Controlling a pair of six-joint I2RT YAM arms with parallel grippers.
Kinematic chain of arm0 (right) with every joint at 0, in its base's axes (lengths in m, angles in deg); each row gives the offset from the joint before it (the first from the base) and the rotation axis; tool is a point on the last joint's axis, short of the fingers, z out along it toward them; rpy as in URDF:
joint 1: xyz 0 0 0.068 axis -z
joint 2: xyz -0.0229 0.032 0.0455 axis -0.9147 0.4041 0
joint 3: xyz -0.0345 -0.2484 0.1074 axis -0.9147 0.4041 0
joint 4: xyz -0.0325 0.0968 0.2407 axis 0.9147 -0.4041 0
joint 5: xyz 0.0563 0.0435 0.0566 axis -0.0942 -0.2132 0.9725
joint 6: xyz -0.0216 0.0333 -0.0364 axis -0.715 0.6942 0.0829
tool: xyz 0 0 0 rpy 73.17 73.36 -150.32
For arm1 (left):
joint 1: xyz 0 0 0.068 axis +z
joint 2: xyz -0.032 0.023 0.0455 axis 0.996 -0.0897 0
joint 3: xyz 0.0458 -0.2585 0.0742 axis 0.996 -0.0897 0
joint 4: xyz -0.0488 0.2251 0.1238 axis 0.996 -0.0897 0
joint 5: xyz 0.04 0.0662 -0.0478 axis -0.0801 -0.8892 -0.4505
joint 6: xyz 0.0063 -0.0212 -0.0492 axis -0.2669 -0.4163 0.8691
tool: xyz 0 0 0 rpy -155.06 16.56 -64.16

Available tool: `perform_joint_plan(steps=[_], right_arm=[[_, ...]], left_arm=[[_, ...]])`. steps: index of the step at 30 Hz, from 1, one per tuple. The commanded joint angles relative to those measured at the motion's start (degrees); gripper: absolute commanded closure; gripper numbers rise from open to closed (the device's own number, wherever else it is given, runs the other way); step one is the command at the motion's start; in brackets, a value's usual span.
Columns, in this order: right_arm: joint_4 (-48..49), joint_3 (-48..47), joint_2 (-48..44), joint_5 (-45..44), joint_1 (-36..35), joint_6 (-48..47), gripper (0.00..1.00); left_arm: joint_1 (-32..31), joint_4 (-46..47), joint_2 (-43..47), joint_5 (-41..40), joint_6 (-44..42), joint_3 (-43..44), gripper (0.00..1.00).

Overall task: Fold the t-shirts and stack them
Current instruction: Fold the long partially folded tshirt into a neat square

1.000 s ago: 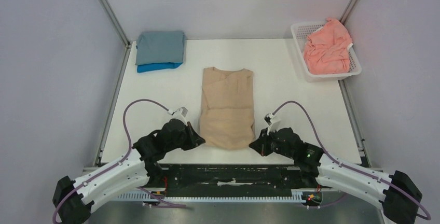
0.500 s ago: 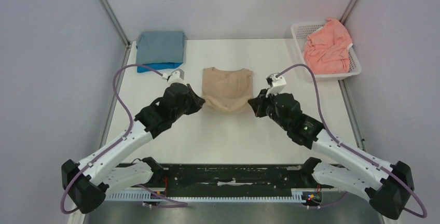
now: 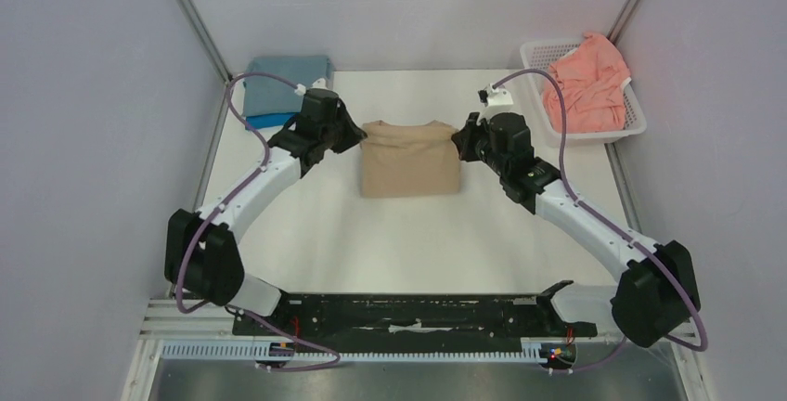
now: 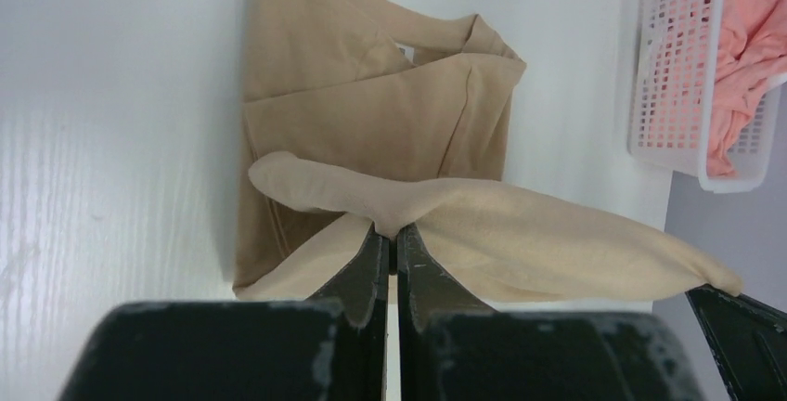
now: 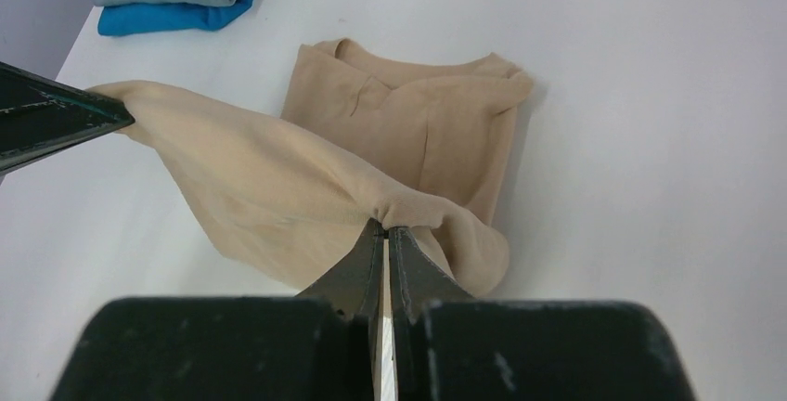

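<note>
The tan t-shirt (image 3: 411,161) lies mid-table, its lower half doubled back over the collar half. My left gripper (image 3: 356,134) is shut on the shirt's hem corner at the fold's far left; the left wrist view (image 4: 390,230) shows the cloth pinched between the fingertips. My right gripper (image 3: 458,140) is shut on the other hem corner at the far right, seen in the right wrist view (image 5: 385,225). The hem hangs stretched between them, a little above the collar (image 5: 418,71). A folded grey-blue t-shirt (image 3: 278,81) lies on a bright blue one (image 3: 264,121) at the far left. The salmon-pink t-shirt (image 3: 585,85) lies crumpled in the basket.
The white lattice basket (image 3: 536,56) stands at the table's far right corner, also seen in the left wrist view (image 4: 670,67). Grey walls and metal frame posts close in the table on the left, right and back.
Both grippers have carried the tan shirt's bottom hem from the near edge away to the collar end, doubling the shirt over itself. Both arms are now stretched far out.
</note>
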Motion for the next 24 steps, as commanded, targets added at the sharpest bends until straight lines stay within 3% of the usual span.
perform_joint_plan(steps=[1,7,17,22,23,24], right_arm=[[5.3,-5.6,5.3,4.1,4.1,-2.1,1.00],[10.1,-9.5,14.9,10.0,8.6,-0.6,1.00],[15.8,-19.7,36.4,14.0,13.3,1.8,1.00],[16.4,-27.9,48.6,15.5,14.5,2.1,0.98],[14.1,-30.3,50.8,14.6,14.6,1.6,0.96],[13.0,-32.4,52.2,14.0,14.8,1.1,0.82]], left_arm=[[3.6,2.2,-6.6,4.1,-3.6,7.5,0.98],[7.0,1.1,-16.7,7.3,-4.3,15.1,0.98],[9.3,-1.5,-36.8,4.8,-2.2,29.9,0.97],[10.2,-2.2,-45.7,5.9,-1.3,37.2,0.69],[10.4,-2.3,-47.1,6.4,-1.4,38.7,0.60],[10.5,-2.8,-48.5,7.0,-1.7,40.5,0.47]])
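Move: Both hands hold the t-shirt's near hem in the air. Its left collar corner lies about 17 cm ahead of the left hand and level sideways, some 15 cm below; its right collar corner is about 18 cm ahead of the right hand, level sideways, 17 cm down. The folded stack sits roughly 27 cm ahead and 21 cm left of the left hand; the basket about 25 cm ahead and 33 cm right of the right hand. Still pinching the two corners of the hem, both hands carry it forward together some 16 cm over the lying part towards the collar end, sinking gently at first, then steeply, about 13 cm in all, wrists tipping down a good 10 degrees. At the very end the left fingers part by about a third; the right stay shut on the cloth. ##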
